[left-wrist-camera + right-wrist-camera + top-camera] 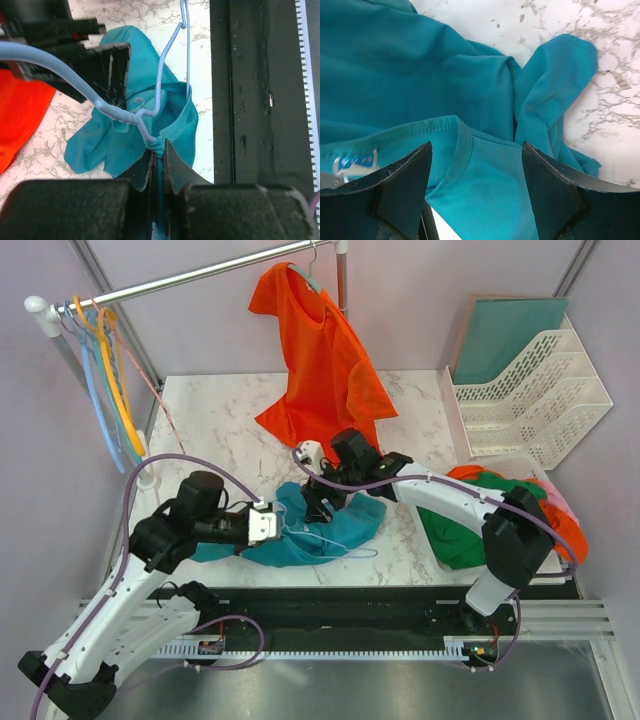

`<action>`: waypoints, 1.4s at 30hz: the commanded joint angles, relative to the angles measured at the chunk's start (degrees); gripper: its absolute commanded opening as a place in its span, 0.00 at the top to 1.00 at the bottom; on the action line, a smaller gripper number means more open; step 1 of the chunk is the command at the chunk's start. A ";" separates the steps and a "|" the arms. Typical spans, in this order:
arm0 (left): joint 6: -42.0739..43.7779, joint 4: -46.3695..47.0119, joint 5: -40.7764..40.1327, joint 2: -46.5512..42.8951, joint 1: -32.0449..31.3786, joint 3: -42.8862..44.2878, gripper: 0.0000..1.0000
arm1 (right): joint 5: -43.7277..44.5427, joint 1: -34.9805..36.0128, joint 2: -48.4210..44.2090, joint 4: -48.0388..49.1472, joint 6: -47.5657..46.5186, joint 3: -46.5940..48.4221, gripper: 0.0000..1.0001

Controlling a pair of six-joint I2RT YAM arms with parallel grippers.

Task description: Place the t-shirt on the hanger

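Observation:
The teal t-shirt (335, 525) lies crumpled on the marble table, near its front edge. My left gripper (160, 150) is shut on a bunched fold of its collar (172, 131). The thin pale-blue hanger (161, 70) runs from its twisted neck down into that bunched cloth at my fingertips; its wire lies over the shirt (335, 548). My right gripper (475, 185) stands open just above the t-shirt (445, 85), with a stretch of collar hem (462, 147) between its fingers and nothing held. In the top view it (320, 506) hovers over the shirt's far side.
An orange t-shirt (320, 360) hangs from the rail at the back. Several coloured hangers (105, 380) hang at the rail's left end. A white tray rack (530, 405) stands at the right, with a dark green garment (455, 535) and orange cloth in front of it.

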 commanded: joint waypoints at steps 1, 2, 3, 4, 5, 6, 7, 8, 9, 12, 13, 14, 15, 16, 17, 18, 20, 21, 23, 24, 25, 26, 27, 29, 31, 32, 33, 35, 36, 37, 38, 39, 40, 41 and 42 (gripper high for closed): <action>2.11 -0.02 0.23 -1.11 -0.29 0.56 0.98 | 5.13 2.84 2.79 -1.35 -0.24 2.80 0.22; 1.94 0.06 0.14 -1.28 -0.29 0.39 0.98 | 5.75 3.02 3.23 -1.52 -0.33 2.80 0.23; 1.85 -0.02 -0.12 -1.37 -0.29 0.30 0.98 | 7.50 3.71 3.49 -1.70 -0.50 2.88 0.23; 1.85 0.06 -0.13 -1.46 -0.29 0.30 0.98 | 8.64 3.90 4.11 -1.70 -0.59 2.80 0.23; 1.76 -0.02 -0.21 -1.55 -0.29 0.12 0.98 | 9.53 3.98 4.46 -1.78 -0.85 2.88 0.27; 1.50 -0.03 -0.39 -1.64 -0.29 0.03 0.98 | 11.97 3.98 4.81 -2.39 -1.29 2.89 0.31; 1.15 0.06 -0.56 -1.64 -0.29 0.03 0.98 | 13.04 3.98 5.25 -2.75 -1.64 2.89 0.35; 0.62 0.06 -0.91 -1.64 -0.29 0.12 0.98 | 14.01 3.90 5.25 -3.19 -2.00 2.71 0.47; -0.51 0.06 -1.70 -1.55 -0.29 0.12 0.98 | 14.89 3.20 5.08 -3.71 -2.17 2.54 0.54; -3.15 0.24 -3.72 -2.68 -0.29 0.03 0.98 | 15.60 0.66 2.36 -4.42 -1.91 1.22 0.78; -4.29 0.76 -4.60 -3.30 -0.20 -0.23 0.98 | 15.51 -0.14 0.61 -4.60 -1.82 0.61 0.84; -5.70 1.37 -5.74 -3.74 -0.20 -0.58 0.98 | 15.60 -0.93 -0.27 -4.86 -1.74 0.25 0.97; -8.67 2.69 -8.01 -4.18 -0.20 -0.67 0.98 | 15.69 -2.50 -1.15 -5.38 -1.74 -0.10 1.00; -10.09 3.31 -9.25 -4.97 -0.20 -0.84 0.98 | 15.51 -3.39 -3.08 -5.56 -1.74 -0.97 1.00; -13.41 4.18 -10.57 -5.50 -0.20 -0.85 0.98 | 15.25 -4.27 -4.23 -5.74 -1.65 -1.50 1.00; -15.53 5.15 -14.15 -5.94 -0.12 -0.85 0.98 | 15.16 -5.76 -5.19 -6.18 -1.65 -2.03 1.00; -19.05 7.97 -17.16 -7.43 -0.03 -0.58 0.98 | 14.64 -7.17 -7.92 -7.05 -1.39 -3.79 1.00; -21.42 8.41 -18.39 -7.87 0.06 -0.23 0.98 | 14.37 -8.40 -8.80 -7.58 -1.30 -4.58 1.00; -25.28 10.16 -19.19 -8.32 1.20 0.56 0.98 | 14.02 -9.11 -11.26 -7.85 -1.30 -7.13 1.00; -26.35 10.69 -19.63 -8.14 2.16 0.82 0.98 | 13.76 -9.20 -12.40 -7.94 -1.30 -7.83 1.00; -27.23 11.74 -19.99 -7.97 2.60 1.17 0.98 | 13.49 -9.29 -12.93 -8.11 -1.21 -8.97 1.00; -28.64 12.19 -20.51 -7.53 2.87 1.70 0.98 | 13.23 -9.63 -13.37 -8.03 -0.60 -9.41 1.00; -29.08 12.54 -22.34 -7.09 3.05 2.05 0.98 | 12.88 -9.73 -14.07 -8.11 -0.42 -9.68 1.00; -28.22 12.89 -24.37 -6.21 3.14 2.49 0.98 | 12.87 -10.42 -15.04 -8.38 0.19 -9.95 1.00; -25.94 12.28 -24.12 -6.12 3.14 1.80 0.98 | 12.53 -11.13 -15.92 -9.25 0.02 -9.33 1.00; -23.40 11.76 -24.12 -6.47 3.14 1.27 0.98 | 12.35 -12.09 -16.28 -10.56 -0.24 -8.98 1.00; -22.33 11.06 -24.82 -6.38 3.14 0.92 0.98 | 11.83 -12.62 -16.80 -11.36 -0.59 -8.28 1.00; -19.70 9.39 -27.62 -6.21 3.14 0.21 0.98 | 11.99 -13.67 -17.68 -13.64 -1.29 -7.49 1.00; -18.03 8.77 -26.85 -6.56 3.14 0.04 0.98 | 12.00 -13.94 -18.64 -14.17 -1.82 -6.88 1.00; -14.88 8.50 -25.89 -7.08 3.14 -0.23 0.98 | 12.08 -14.03 -19.09 -14.79 -2.26 -6.52 1.00; -13.81 8.41 -24.66 -7.78 3.14 -0.58 0.98 | 12.17 -14.03 -19.53 -15.40 -2.61 -6.17 1.00; -12.66 8.15 -24.47 -7.79 3.14 -0.84 0.98 | 12.43 -14.03 -20.14 -15.67 -3.14 -5.30 1.00; -11.17 7.71 -24.73 -7.09 3.14 -0.50 0.98 | 12.61 -13.95 -20.23 -15.85 -3.49 -4.68 1.00; -10.55 7.36 -25.08 -6.39 3.14 -0.15 0.98 | 12.00 -14.03 -20.06 -16.89 -3.67 -3.89 1.00; -9.85 6.40 -24.48 -4.99 3.14 0.21 0.98 | 11.47 -14.03 -19.97 -17.51 -3.58 -2.05 1.00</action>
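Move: The t-shirt's neckline edge is almost straight below the open right hand, about 5 cm down, 1 cm farther out and 1 cm to the right. The hanger's free end sticks out some 14 cm to this hand's right and 9 cm nearer the base, a little lower. The orange shirt's hem lies 12 cm ahead, 8 cm right. From the left hand, already pinching hanger neck and collar, the neckline edge is about 7 cm right, 3 cm ahead and 6 cm below. The right hand sinks about 5 cm, shuts its fingers on the t-shirt's neckline edge, then draws it some 12 cm to the right and back up, away from the left hand. Keeping its pinch on hanger neck and collar, the left hand pauses, then goes about 5 cm forward, nearly as far left and a little up, turning 30 degrees counter-clockwise to swing the hanger's free arm forward into line with the neckline. ##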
